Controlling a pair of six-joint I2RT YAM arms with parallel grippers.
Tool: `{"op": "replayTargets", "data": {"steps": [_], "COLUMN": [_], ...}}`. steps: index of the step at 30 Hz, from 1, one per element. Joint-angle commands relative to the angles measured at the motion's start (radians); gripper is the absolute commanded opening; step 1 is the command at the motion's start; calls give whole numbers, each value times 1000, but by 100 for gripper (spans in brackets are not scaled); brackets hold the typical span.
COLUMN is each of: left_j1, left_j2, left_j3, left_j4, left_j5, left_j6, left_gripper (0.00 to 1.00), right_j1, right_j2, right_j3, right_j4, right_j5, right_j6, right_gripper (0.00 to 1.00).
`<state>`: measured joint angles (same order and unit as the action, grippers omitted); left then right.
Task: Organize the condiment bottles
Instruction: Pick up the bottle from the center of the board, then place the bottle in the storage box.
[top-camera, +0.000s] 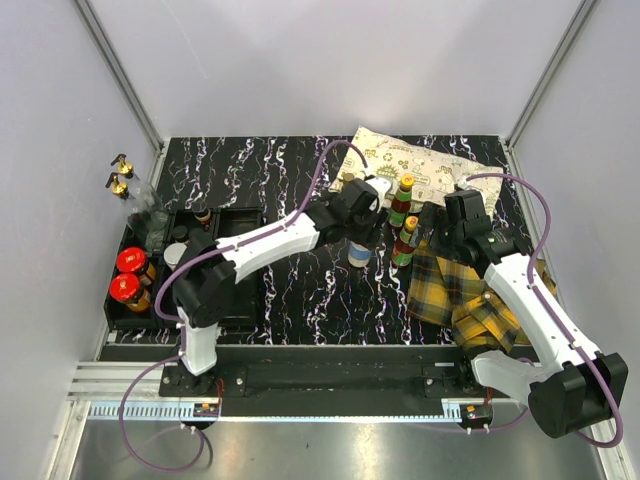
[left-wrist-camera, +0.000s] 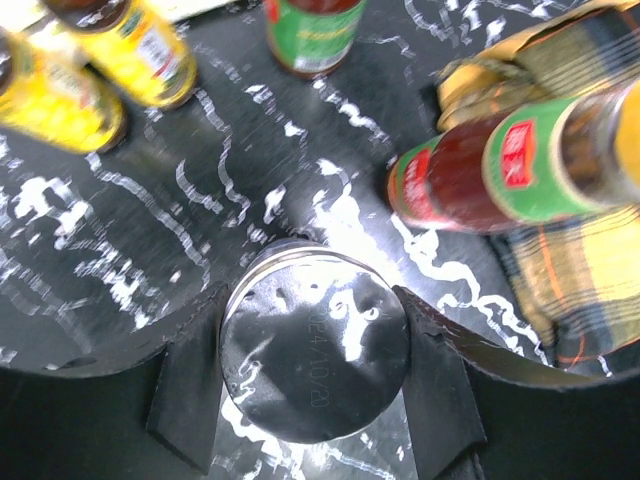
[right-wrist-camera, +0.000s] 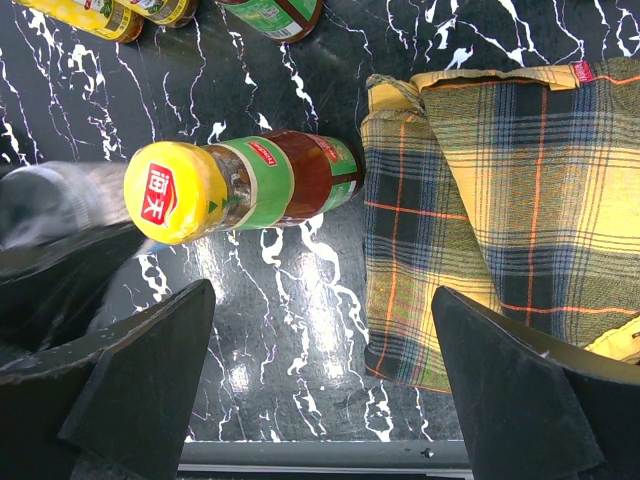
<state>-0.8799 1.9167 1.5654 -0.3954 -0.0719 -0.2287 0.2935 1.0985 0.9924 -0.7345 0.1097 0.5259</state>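
Note:
A silver-lidded blue-white shaker (top-camera: 359, 255) is held above mid-table. My left gripper (top-camera: 362, 238) is shut on it from above. In the left wrist view both fingers press the sides of its silver lid (left-wrist-camera: 315, 345), with the left gripper (left-wrist-camera: 312, 300) centred over it. Two yellow-capped sauce bottles (top-camera: 402, 200) (top-camera: 405, 240) stand just right of the shaker. My right gripper (top-camera: 432, 228) hovers beside them, open. In its own view the right gripper (right-wrist-camera: 322, 292) holds nothing, and a yellow-capped bottle (right-wrist-camera: 240, 185) stands just beyond its left finger. Red-lidded jars (top-camera: 128, 275) sit in the tray.
The black compartment tray (top-camera: 240, 212) lies at the left, with gold-capped clear bottles (top-camera: 120, 175) by its far corner. A plaid cloth (top-camera: 470, 295) (right-wrist-camera: 520, 200) lies under the right arm, and a printed cloth (top-camera: 420, 165) at the back. More yellow bottles (left-wrist-camera: 90, 70) stand beyond the shaker.

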Motion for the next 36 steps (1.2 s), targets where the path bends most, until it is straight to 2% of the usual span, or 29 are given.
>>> {"op": "replayTargets", "data": {"steps": [1, 5, 10, 15, 20, 26, 36], "left_j1": [-2, -2, -2, -2, 10, 119, 292], "left_j2": [-162, -249, -398, -550, -683, -777, -950], "left_j3": [7, -8, -71, -125, -230, -340, -481], "left_j4": [-14, -57, -161, -330, -422, -555, -599], "left_j5": [-95, -166, -360, -573, -753, -784, -775], "left_j6": [-9, -26, -86, -211, -360, -532, -632], "left_gripper": [0, 0, 0, 0, 0, 0, 4], "right_j1": [-8, -8, -10, -10, -10, -10, -10], "right_j2": [-11, -8, -6, 0, 8, 1, 0], "right_j3": [6, 8, 6, 2, -5, -14, -18], "right_j4": [4, 3, 4, 6, 12, 15, 14], "right_j5": [-16, -19, -21, -28, -42, -48, -54], "right_j6": [6, 8, 8, 9, 17, 20, 22], "right_gripper": [100, 100, 100, 100, 100, 100, 100]}}
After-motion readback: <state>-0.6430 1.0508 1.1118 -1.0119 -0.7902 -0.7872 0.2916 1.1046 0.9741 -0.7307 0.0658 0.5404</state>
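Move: The left hand already holds the can-shaped bottle near its top. The rack's front right compartment lies some 34 cm to the left, about 8 cm back and 9 cm below. Its standing white-lidded bottle is about 48 cm left and 3 cm back; the near sauce bottle stands level, 11 cm right, and the far one 10 cm ahead and 10 cm right. From the right hand, that compartment is roughly 50 cm left, 8 cm back and 12 cm below. Still pinching the can-shaped bottle between its pads, the left hand lifts it clear of the table and away from the sauce bottles, swinging it some 34 cm left and slightly back towards the rack's front right compartment. The path arches about 14 cm up, then sinks roughly 5 cm, while the wrist turns some 60 degrees counter-clockwise. ##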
